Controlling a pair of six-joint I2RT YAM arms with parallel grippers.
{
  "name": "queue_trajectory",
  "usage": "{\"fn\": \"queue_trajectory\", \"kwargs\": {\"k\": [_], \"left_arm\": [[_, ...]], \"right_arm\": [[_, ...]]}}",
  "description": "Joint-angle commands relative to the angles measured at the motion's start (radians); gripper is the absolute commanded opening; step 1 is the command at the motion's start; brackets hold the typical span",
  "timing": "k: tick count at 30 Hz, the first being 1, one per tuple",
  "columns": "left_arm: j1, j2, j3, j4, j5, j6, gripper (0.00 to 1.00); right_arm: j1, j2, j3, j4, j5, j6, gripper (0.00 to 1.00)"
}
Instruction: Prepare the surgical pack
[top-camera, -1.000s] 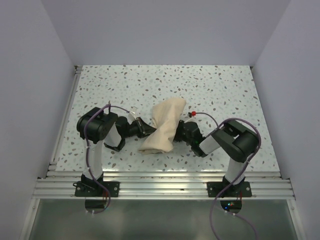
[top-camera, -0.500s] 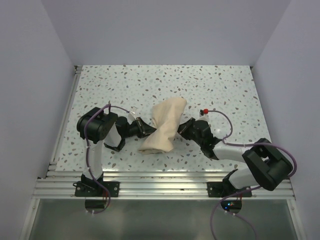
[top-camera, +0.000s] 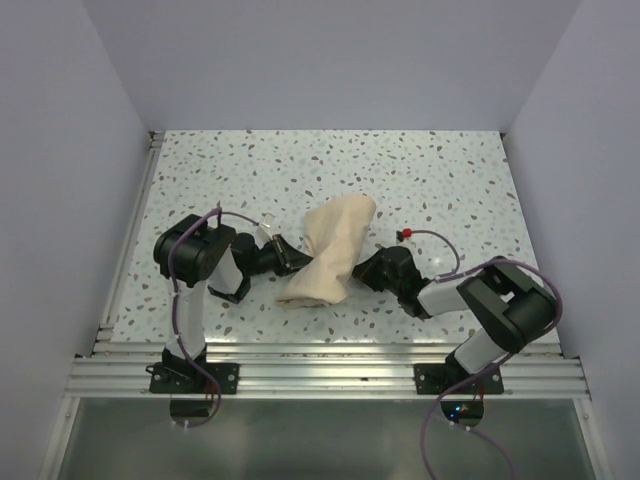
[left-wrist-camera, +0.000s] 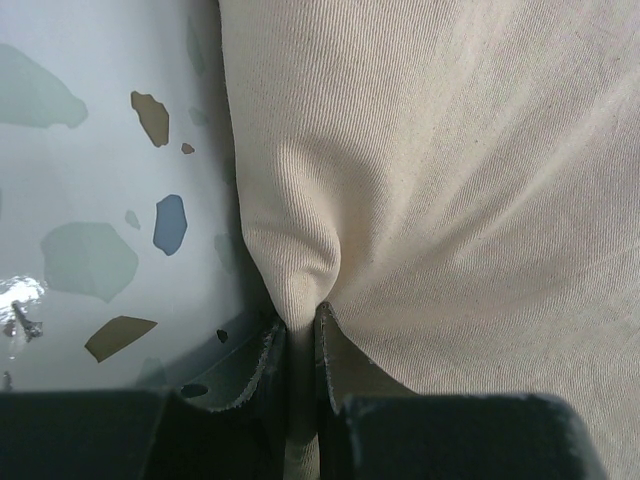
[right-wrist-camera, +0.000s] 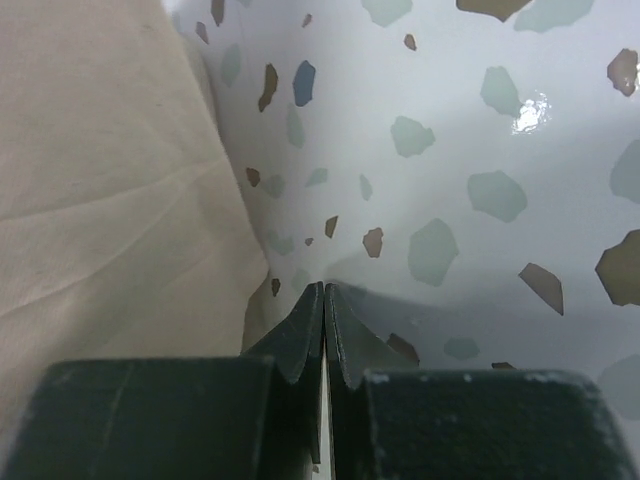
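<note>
The surgical pack shows only as a tan cloth bundle (top-camera: 330, 250), twisted narrow at its waist, lying on the speckled table (top-camera: 450, 180). Whatever it wraps is hidden. My left gripper (top-camera: 293, 262) comes at the bundle's left side and is shut on a pinched fold of the cloth (left-wrist-camera: 450, 180); the fold runs down between the left gripper's (left-wrist-camera: 300, 322) fingers. My right gripper (top-camera: 364, 271) lies low at the bundle's right side. In the right wrist view the right gripper (right-wrist-camera: 325, 292) is shut with nothing between its tips, and the cloth (right-wrist-camera: 100, 200) lies just to its left.
White walls enclose the table on three sides. An aluminium rail (top-camera: 330, 375) runs along the near edge and a thinner one (top-camera: 128, 240) along the left edge. A cable with a red tip (top-camera: 404, 234) loops off the right arm, beside the bundle.
The right arm dropped its elbow, swung out to the right, then came partly back, and its jaws closed fully beside the cloth. The left arm and its grip stayed still.
</note>
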Motion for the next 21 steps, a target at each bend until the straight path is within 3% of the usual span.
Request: {"fn": "queue_trajectory", "kwargs": {"k": [1,14,21], "left_arm": [[-0.004,0.047,-0.043,-0.179,-0.031,0.088,0.0],[-0.002,0.041,-0.04,-0.189,-0.034,0.09,0.0],[-0.004,0.036,-0.04,-0.195,-0.035,0.094,0.0]], "right_arm": [[-0.003,0.062,0.014,0.134,-0.028,0.021,0.0],[0.063,0.295,0.084,0.355,-0.059,0.119,0.0],[0.021,0.267,-0.001,0.401,-0.062,0.125,0.0]]}}
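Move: Beside the pack's right edge, the right hand has its shut fingertips low over the table, with that edge about 2 cm to their left and level with them in reach. The pack's middle lies some 5 cm ahead and 6 cm to the left, and its near end roughly 6 cm back and 6 cm left. From the left hand, which already pinches the opposite edge, the right edge is about 8 cm to the right and 3 cm back. Sweeping left and slightly forward just above the table, the right hand drives its shut fingertips about 5 cm in against the pack's right edge and seemingly beneath the cloth there, easing back half a centimetre at the end. Its left side rolls up some 10 degrees, so the fingers lie flatter. The left hand stays put, keeping its pinch on the left edge. ##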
